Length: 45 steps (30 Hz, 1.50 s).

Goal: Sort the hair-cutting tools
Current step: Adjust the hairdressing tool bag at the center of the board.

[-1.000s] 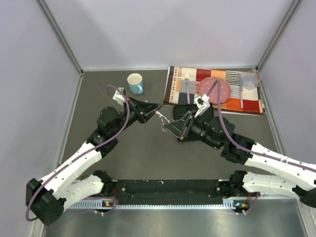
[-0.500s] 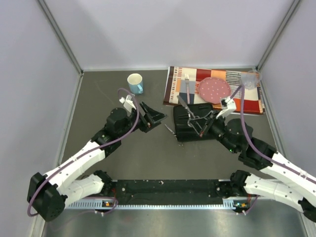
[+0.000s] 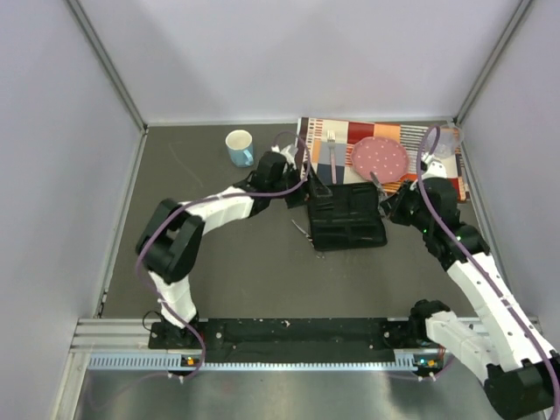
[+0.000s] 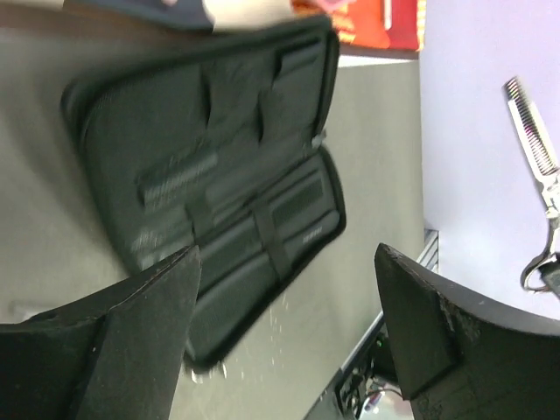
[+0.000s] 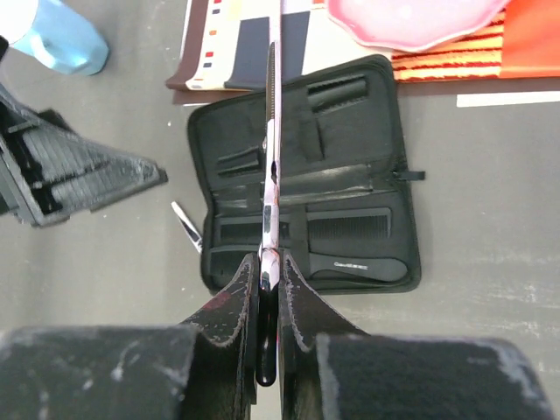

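My right gripper is shut on a pair of thin silver scissors, held in the air with the blades pointing away over the open black zip case. The same scissors show at the right edge of the left wrist view. A flat black comb and a black handled comb lie strapped in the case's near half. Another thin silver tool lies on the table just left of the case. My left gripper hovers open and empty by the case's far left corner, its jaws wide apart.
A striped placemat at the back right carries a fork, a pink plate and a clear cup. A blue mug stands at the back, behind my left forearm. Walls close in on three sides.
My left gripper opened, let go of the scissors and swung down to the case's far left corner. My right gripper drew back to the right with the scissors in it.
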Each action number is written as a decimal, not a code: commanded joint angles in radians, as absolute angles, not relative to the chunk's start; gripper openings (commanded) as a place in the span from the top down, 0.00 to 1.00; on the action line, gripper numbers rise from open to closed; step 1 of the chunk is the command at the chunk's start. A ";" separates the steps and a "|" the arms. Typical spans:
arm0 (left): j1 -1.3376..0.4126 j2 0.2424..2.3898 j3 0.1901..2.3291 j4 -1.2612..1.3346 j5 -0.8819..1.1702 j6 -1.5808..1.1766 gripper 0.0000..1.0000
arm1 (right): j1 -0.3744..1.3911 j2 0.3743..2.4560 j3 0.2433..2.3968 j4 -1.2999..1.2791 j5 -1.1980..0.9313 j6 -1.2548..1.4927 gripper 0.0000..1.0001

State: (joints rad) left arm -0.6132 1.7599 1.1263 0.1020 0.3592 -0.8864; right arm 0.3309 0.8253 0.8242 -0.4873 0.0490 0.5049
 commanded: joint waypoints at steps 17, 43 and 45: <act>-0.552 1.898 1.353 -0.058 0.348 -0.566 0.16 | 0.238 1.019 1.009 -0.509 -0.258 0.471 1.00; -0.486 2.189 1.425 0.038 0.646 -0.617 0.44 | 0.175 1.164 1.002 -0.512 -0.541 0.272 1.00; -0.486 2.203 1.437 0.038 0.655 -0.623 0.52 | 0.169 1.166 1.005 -0.512 -0.545 0.264 1.00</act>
State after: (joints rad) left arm -0.4824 2.1616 1.4055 0.0086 0.6159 -0.6044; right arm 0.1871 1.1683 0.9573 -0.5426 -0.5049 0.2993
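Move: My left hand is empty and open, and the bag's left edge near its far corner lies about 6 cm ahead, 1 cm right and 12 cm below. The bag's middle is some 3 cm ahead and 12 cm right, and the small scissors by its near-left corner are 1 cm back and 1 cm left. My right hand still holds the thinning shears, with the bag's middle about 9 cm ahead, 6 cm left and 20 cm lower. I push my left hand forward over the bag's left side, then sink it about 9 cm until its fingers straddle the edge by the far corner, turning slightly clockwise and beginning to close. Meanwhile my right hand keeps gripping the shears, drifts 4–5 cm left and a bit lower, and swings them some 25 degrees counter-clockwise over the bag's far half. ##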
